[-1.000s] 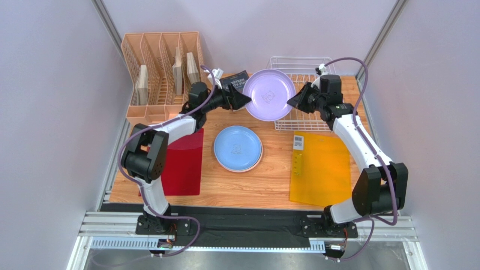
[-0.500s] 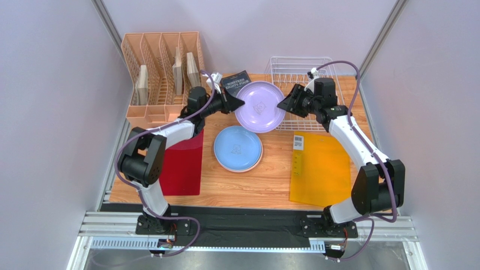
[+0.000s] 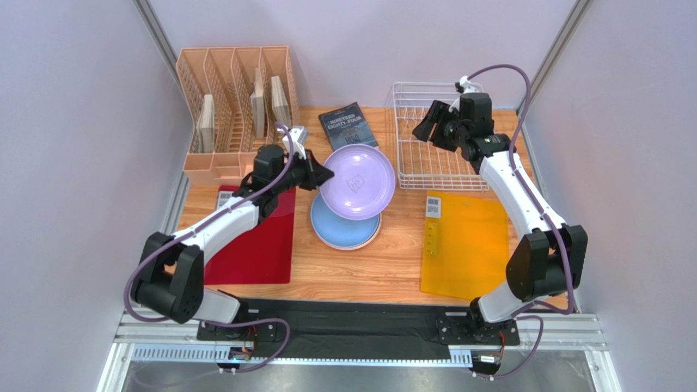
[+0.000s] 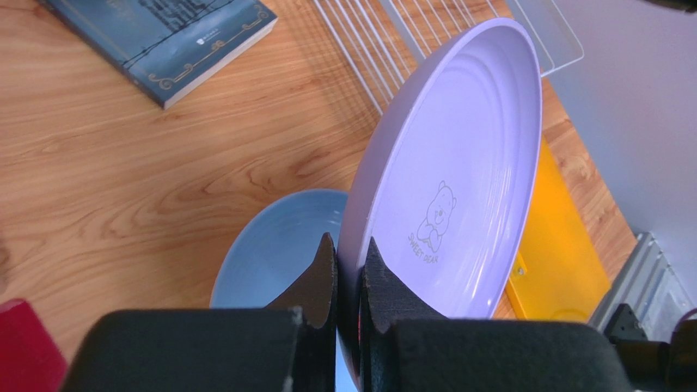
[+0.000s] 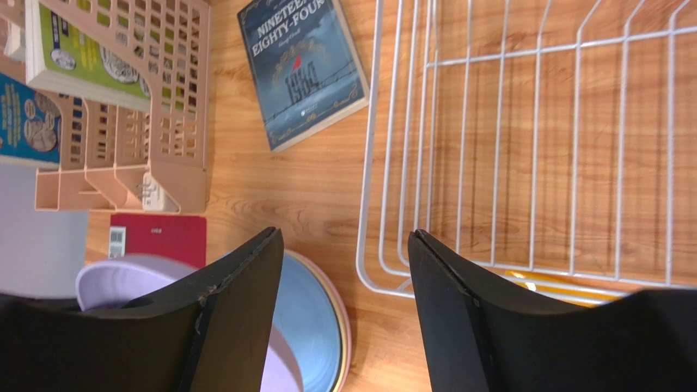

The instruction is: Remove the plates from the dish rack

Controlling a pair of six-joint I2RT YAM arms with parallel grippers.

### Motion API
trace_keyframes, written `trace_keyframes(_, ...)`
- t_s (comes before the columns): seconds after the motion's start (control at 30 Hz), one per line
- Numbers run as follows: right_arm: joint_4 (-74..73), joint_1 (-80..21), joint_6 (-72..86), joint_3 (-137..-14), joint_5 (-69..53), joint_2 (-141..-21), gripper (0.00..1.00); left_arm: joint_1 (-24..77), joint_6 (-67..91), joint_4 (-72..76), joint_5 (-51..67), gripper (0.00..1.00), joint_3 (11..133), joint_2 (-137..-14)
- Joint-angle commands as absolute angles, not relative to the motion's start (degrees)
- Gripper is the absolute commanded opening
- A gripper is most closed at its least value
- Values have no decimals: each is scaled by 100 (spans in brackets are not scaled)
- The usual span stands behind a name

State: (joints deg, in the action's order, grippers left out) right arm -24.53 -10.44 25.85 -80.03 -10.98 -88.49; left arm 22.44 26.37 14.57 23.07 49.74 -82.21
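My left gripper (image 3: pixel 321 175) (image 4: pixel 350 245) is shut on the rim of the lavender plate (image 3: pixel 357 182) (image 4: pixel 458 171) and holds it tilted above the stack of plates on the table. The light blue plate (image 3: pixel 339 233) (image 4: pixel 266 261) tops that stack, and cream-tan and pink rims (image 5: pixel 342 314) show under it in the right wrist view. The white wire dish rack (image 3: pixel 433 155) (image 5: pixel 523 139) stands at the back right with no plates in it. My right gripper (image 3: pixel 427 131) (image 5: pixel 344 241) is open and empty above the rack's left edge.
A peach file organiser (image 3: pixel 237 102) with books stands at the back left. A dark book (image 3: pixel 348 122) lies behind the plates. A red mat (image 3: pixel 262 241) lies left of the stack and an orange mat (image 3: pixel 466 245) lies in front of the rack.
My right gripper has let go of the lavender plate and drawn back over the rack. My left gripper has carried the plate forward and left, from the rack to above the stack.
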Motion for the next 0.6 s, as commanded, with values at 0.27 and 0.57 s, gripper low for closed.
trace_keyframes(0.27,-2637,-844,2294,-8973,-589,-9343,63,2250,2321,1239,1723,0,3885,-7682)
trace_keyframes(0.57,-2680,-800,2171,-9000,-475,-9396,64,2250,2154,1178,1565,61,3885,-7892)
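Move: The blue plate, top of the small stack, lies about 6 cm nearer the base than the left hand, 4 cm to its right and some 11 cm below; that hand already pinches the purple plate by its left rim. The book is 23 cm beyond the stack and level with it sideways. The red folder lies 11 cm back from the left hand and 21 cm to its left. From the right hand, the blue plate is about 24 cm left, 13 cm back and 15 cm down. The purple plate is lowered onto the blue one by the left hand, which first draws back and left with it, then sinks mostly, some 8 cm down in all with about 4 cm back and 4 cm left. The fingers tip roughly 10 degrees further down and open around the rim at the bottom. The right hand, empty and open, shifts about 4 cm forward and right over the rack, away from the stack. ##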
